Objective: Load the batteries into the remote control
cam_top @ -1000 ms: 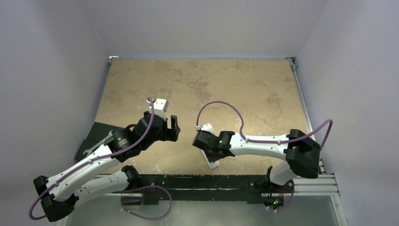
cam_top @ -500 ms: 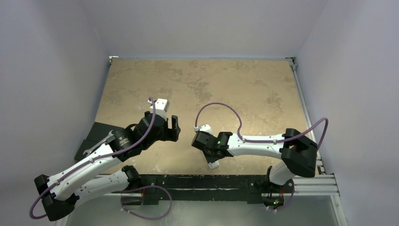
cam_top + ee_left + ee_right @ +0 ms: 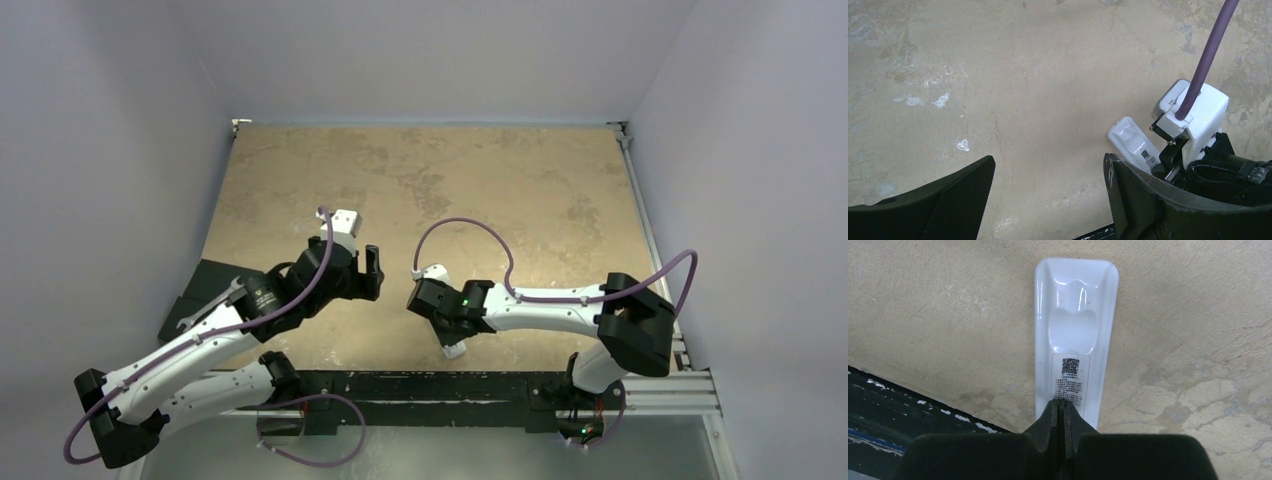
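The white remote control [image 3: 1075, 340] lies back side up on the table near the front edge. Its back shows a recessed moulded area and a printed label. It also shows in the top view [image 3: 455, 350] and in the left wrist view [image 3: 1130, 142]. My right gripper [image 3: 1063, 405] is shut with nothing between the fingers, its tips over the label end of the remote; in the top view it [image 3: 440, 312] covers most of the remote. My left gripper [image 3: 1048, 165] is open and empty over bare table, left of the remote [image 3: 372, 272]. The batteries are not in view.
A silver wrench [image 3: 232, 290] lies on a dark mat [image 3: 200, 280] at the table's left edge, partly under the left arm. A black rail [image 3: 430, 385] runs along the near edge, close to the remote. Walls close in the left, right and far sides.
My right gripper has hardly moved over the remote, so about as much of the remote shows in the top view as before. The left arm has hardly moved.
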`<action>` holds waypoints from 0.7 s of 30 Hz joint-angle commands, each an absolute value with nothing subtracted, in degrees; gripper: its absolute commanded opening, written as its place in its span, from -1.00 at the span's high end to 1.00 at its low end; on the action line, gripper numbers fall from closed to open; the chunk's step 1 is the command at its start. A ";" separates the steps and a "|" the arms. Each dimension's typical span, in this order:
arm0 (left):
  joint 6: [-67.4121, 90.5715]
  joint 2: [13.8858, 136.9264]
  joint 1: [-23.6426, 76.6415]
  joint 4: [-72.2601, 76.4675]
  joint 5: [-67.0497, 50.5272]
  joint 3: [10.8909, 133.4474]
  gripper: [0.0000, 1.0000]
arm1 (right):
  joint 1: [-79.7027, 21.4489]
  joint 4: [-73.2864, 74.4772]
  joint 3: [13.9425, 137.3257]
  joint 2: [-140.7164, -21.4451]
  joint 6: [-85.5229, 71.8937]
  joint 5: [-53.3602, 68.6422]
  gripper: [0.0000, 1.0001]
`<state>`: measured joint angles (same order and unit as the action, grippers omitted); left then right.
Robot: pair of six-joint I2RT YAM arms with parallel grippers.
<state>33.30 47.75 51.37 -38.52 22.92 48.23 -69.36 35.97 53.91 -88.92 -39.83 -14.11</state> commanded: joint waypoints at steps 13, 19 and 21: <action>32.57 49.26 51.04 -37.86 24.46 49.53 -0.59 | -69.60 35.53 53.26 -85.79 -40.25 -15.91 0.79; 32.61 49.89 51.07 -37.98 24.95 49.57 -0.59 | -69.61 34.36 52.79 -81.81 -40.11 -16.38 0.53; 32.65 50.16 51.06 -38.09 25.16 49.65 -0.59 | -69.54 33.98 52.65 -80.89 -39.95 -16.92 0.41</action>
<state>33.32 49.80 51.37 -38.61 23.68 48.23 -69.38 35.81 53.01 -83.94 -39.94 -14.52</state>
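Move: The remote control lies back side up on the table, its middle roughly 3 cm ahead of the right hand and 1 cm to its left, about 1 cm below. The labelled battery cover is directly under the shut fingertips, also about 1 cm down. The near table edge is about 5 cm back, level with the hand sideways. From the left hand, the remote's middle lies some 20 cm right, 6 cm back and 17 cm lower. The remote's battery cover is still under the right hand's shut fingertips, which stay on it briefly, then come free as the hand rises straight up, slowly at first and then faster, about 2 cm in all. The fingers begin parting as it lifts and end about a quarter open above the label. ##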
